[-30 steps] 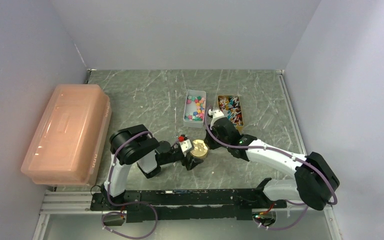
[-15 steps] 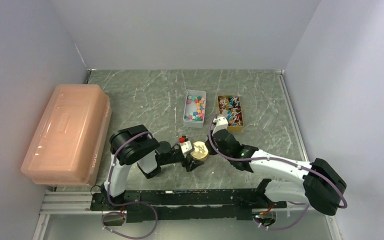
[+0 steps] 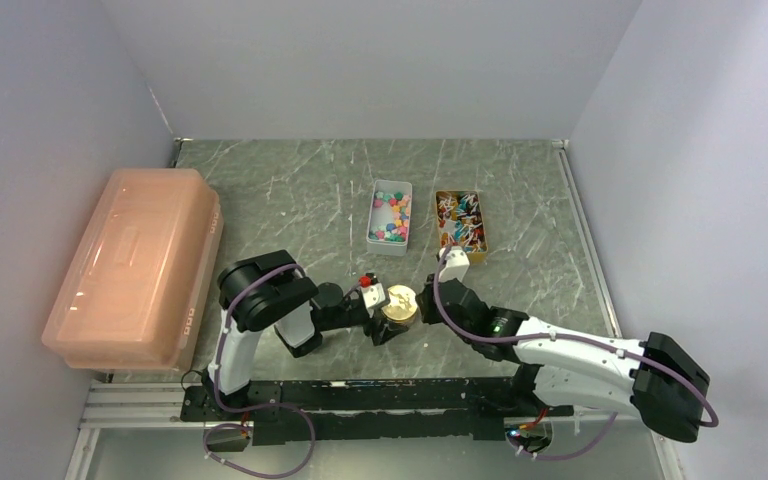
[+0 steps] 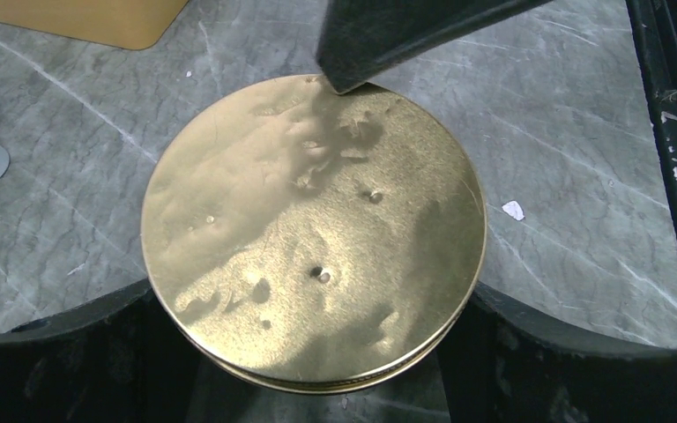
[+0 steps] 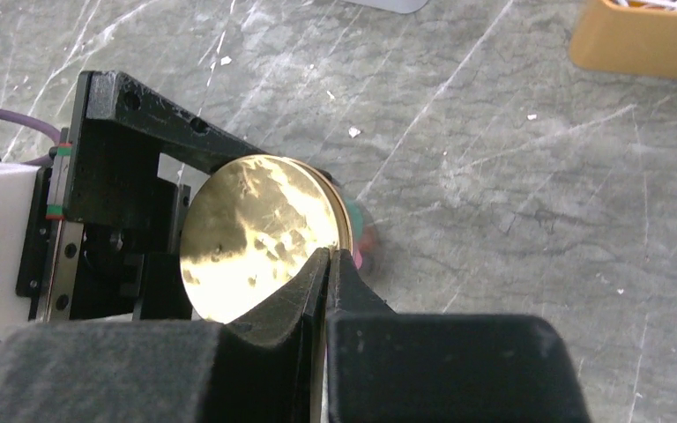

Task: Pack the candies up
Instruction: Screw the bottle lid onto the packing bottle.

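The candies [image 3: 392, 217] lie in a white tray [image 3: 376, 238] at mid-table, small and multicoloured. A glass jar with a gold lid [image 3: 398, 302] stands in front of my arms; a pink candy [image 5: 366, 244] shows through its glass. My left gripper [image 3: 385, 322] is shut on the jar, with its black jaws on either side below the lid [image 4: 313, 229] in the left wrist view. My right gripper [image 3: 428, 298] is shut, and its pressed-together fingertips [image 5: 328, 254] touch the lid's rim [image 5: 264, 233]. In the left wrist view they show as a black wedge [image 4: 379, 35].
A yellow tray [image 3: 460, 222] of wrapped sweets stands right of the white tray. A large pink lidded storage box [image 3: 135, 265] stands along the left wall. The black rail [image 3: 360, 395] holding the arm bases runs along the near edge.
My right gripper has moved a little toward me, along the lid's right edge. The left gripper and the jar have stayed in place.
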Motion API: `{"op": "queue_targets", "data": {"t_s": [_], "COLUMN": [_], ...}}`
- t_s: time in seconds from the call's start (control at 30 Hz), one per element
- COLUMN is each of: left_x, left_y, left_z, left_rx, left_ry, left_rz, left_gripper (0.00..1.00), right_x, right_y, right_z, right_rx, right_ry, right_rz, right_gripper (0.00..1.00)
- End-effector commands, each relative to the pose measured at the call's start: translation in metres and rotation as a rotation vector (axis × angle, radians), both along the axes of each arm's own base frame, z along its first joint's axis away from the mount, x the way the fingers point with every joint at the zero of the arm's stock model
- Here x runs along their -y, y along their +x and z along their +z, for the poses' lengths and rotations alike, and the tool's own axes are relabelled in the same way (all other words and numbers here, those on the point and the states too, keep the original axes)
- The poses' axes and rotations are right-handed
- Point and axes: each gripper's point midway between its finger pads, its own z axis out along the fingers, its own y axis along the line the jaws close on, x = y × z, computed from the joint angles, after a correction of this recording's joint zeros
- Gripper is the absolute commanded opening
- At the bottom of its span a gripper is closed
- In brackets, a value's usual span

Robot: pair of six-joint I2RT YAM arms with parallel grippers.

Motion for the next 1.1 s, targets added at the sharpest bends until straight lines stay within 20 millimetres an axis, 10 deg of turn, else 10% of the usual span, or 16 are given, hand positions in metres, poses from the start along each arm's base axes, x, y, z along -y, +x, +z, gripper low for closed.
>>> {"op": "queue_targets", "data": {"t_s": [0.0, 0.33, 0.67, 1.07], "left_x": [-0.031, -0.032, -0.029, -0.033], "left_y": [0.025, 0.023, 0.011, 0.009], "left_z": [-0.065, -0.064, -0.062, -0.060], "left_rx": [-0.214, -0.211, -0.212, -0.208], "left_ry": [0.209, 0.210, 0.191, 0.193], "left_rz": [0.242, 0.235, 0.173, 0.179], "left_gripper": [0.32, 0.32, 0.31, 0.31], "right_x": [-0.032, -0.029, 0.010, -0.003], "right_y": [-0.129, -0.127, -0.060, 0.014], "right_z": [-0.043, -0.020, 0.038, 0.067], "right_rx": [-0.450, -0.400, -0.144, -0.088], "right_ry": [0.061, 0.041, -0.136, -0.127], "right_rz": [0.404, 0.379, 0.176, 0.248], "right_gripper": [0.00, 0.00, 0.32, 0.45]}}
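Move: The bottle lid's middle is about 4 cm left of my right hand, 1 cm ahead and 1 cm lower, with my shut fingertips on the rim's right side. It stands some 4 cm above my left hand and 1 cm to its right, on the bottle that hand grips. From my right hand, the grey candy box lies about 20 cm ahead and 7 cm left, the lollipop box 19 cm ahead and 9 cm right, both some 6 cm lower. I drag my shut right fingertips back off the lid's right rim and come free, running about 12 cm back and a little down, turning some 20 degrees counter-clockwise; then I swing forward again and up, half opening the fingers beside and above the lid. My left hand keeps its grip on the bottle and springs about 4 cm forward, turning slightly counter-clockwise. ##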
